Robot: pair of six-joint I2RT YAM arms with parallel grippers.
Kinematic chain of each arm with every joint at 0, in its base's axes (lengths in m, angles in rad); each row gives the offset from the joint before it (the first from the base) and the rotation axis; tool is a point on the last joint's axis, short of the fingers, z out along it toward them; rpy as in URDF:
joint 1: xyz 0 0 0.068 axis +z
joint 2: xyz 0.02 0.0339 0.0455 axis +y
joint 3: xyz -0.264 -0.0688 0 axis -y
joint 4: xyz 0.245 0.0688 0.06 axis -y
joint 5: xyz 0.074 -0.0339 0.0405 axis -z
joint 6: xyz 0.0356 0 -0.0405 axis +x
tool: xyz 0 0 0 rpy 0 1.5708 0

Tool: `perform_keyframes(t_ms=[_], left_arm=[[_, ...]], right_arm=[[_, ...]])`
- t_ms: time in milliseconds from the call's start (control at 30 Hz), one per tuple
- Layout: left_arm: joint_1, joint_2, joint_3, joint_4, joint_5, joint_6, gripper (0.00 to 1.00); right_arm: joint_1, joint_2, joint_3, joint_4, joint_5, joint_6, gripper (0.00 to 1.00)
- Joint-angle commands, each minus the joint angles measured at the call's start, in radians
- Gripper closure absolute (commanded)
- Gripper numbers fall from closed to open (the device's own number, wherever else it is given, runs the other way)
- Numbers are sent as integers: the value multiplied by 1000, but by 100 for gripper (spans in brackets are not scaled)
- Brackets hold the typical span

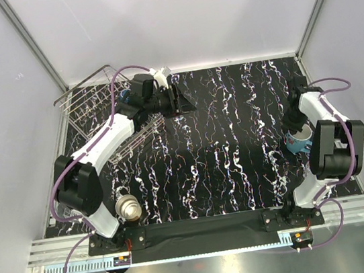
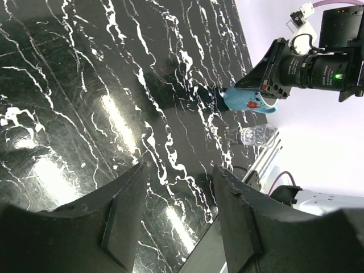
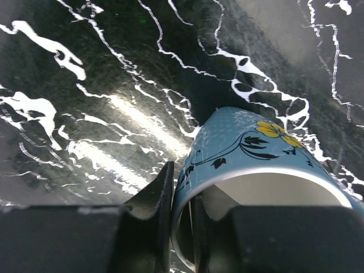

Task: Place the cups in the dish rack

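Note:
The light blue cup (image 3: pixel 256 148) with a yellow flower stands at the table's right side (image 1: pixel 300 139). My right gripper (image 3: pixel 183 187) is shut on its rim, one finger outside the wall and one inside. From the left wrist view the same cup (image 2: pixel 247 101) shows far off, with a clear glass cup (image 2: pixel 259 136) near it. A beige-silvery cup (image 1: pixel 128 208) sits by the left arm's base. The wire dish rack (image 1: pixel 86 102) lies at the back left. My left gripper (image 1: pixel 180 99) hovers just right of the rack, open and empty (image 2: pixel 181 170).
The table top (image 1: pixel 224 144) is black marble with white veins, walled in white on three sides. The left arm's forearm (image 1: pixel 111 139) stretches over the rack's near side. An aluminium rail (image 1: pixel 202 232) runs along the front edge.

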Motion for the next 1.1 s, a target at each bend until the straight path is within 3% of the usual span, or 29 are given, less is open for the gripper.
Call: perform_keyframes(t_ms=[0, 100, 300, 400, 500, 533, 733, 767, 833, 933, 1067], left_arm=[[5, -9, 26, 64, 49, -13, 45], [5, -10, 28, 69, 57, -13, 45], [5, -19, 41, 70, 69, -16, 44], [5, -25, 28, 112, 102, -20, 44], [5, -25, -9, 240, 209, -65, 43], [5, -27, -24, 355, 273, -91, 40], [1, -36, -143, 783, 411, -327, 23], [1, -36, -155, 841, 418, -362, 14], [1, -36, -189, 996, 431, -448, 12], [-7, -45, -209, 1099, 442, -476, 12], [-34, -85, -245, 1241, 456, -473, 10]], right_arm=[[-5, -43, -4, 45, 14, 20, 83], [-5, -46, 27, 16, 12, 17, 100], [-5, -144, 120, -53, -17, 14, 100], [-5, -198, 194, -85, -152, 14, 100], [-5, -253, 233, -70, -359, 45, 100], [-5, -285, 233, -59, -464, 58, 100], [-5, -385, 162, 274, -854, 268, 100], [-5, -386, 154, 339, -905, 314, 100], [-5, -388, 122, 527, -1007, 482, 100], [-3, -399, 108, 707, -1066, 671, 100], [-3, -448, 107, 801, -1066, 844, 100]])
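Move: My right fingers are already shut on the near-upright rim of the light-blue cup, whose middle is about 3 cm back, 2 cm right and 4 cm below. I take it to my left gripper, some 37 cm left, 5 cm ahead and 17 cm higher. The dish rack is about 64 cm left and 17 cm ahead; the clear glass is some 14 cm back and 5 cm right. From my left hand the cup lies about 39 cm right, 8 cm back, 20 cm down. Keeping my pinch on the cup's rim, I lift it with my right hand nearly 30 cm, starting slowly, and carry it about 15 cm left and a little forward towards my left gripper, swinging the fingers from straight down to roughly level, pointing left and forward. My left hand rises about 10 cm, easing back and right towards the cup, levels its fingers to the right and opens wide. ##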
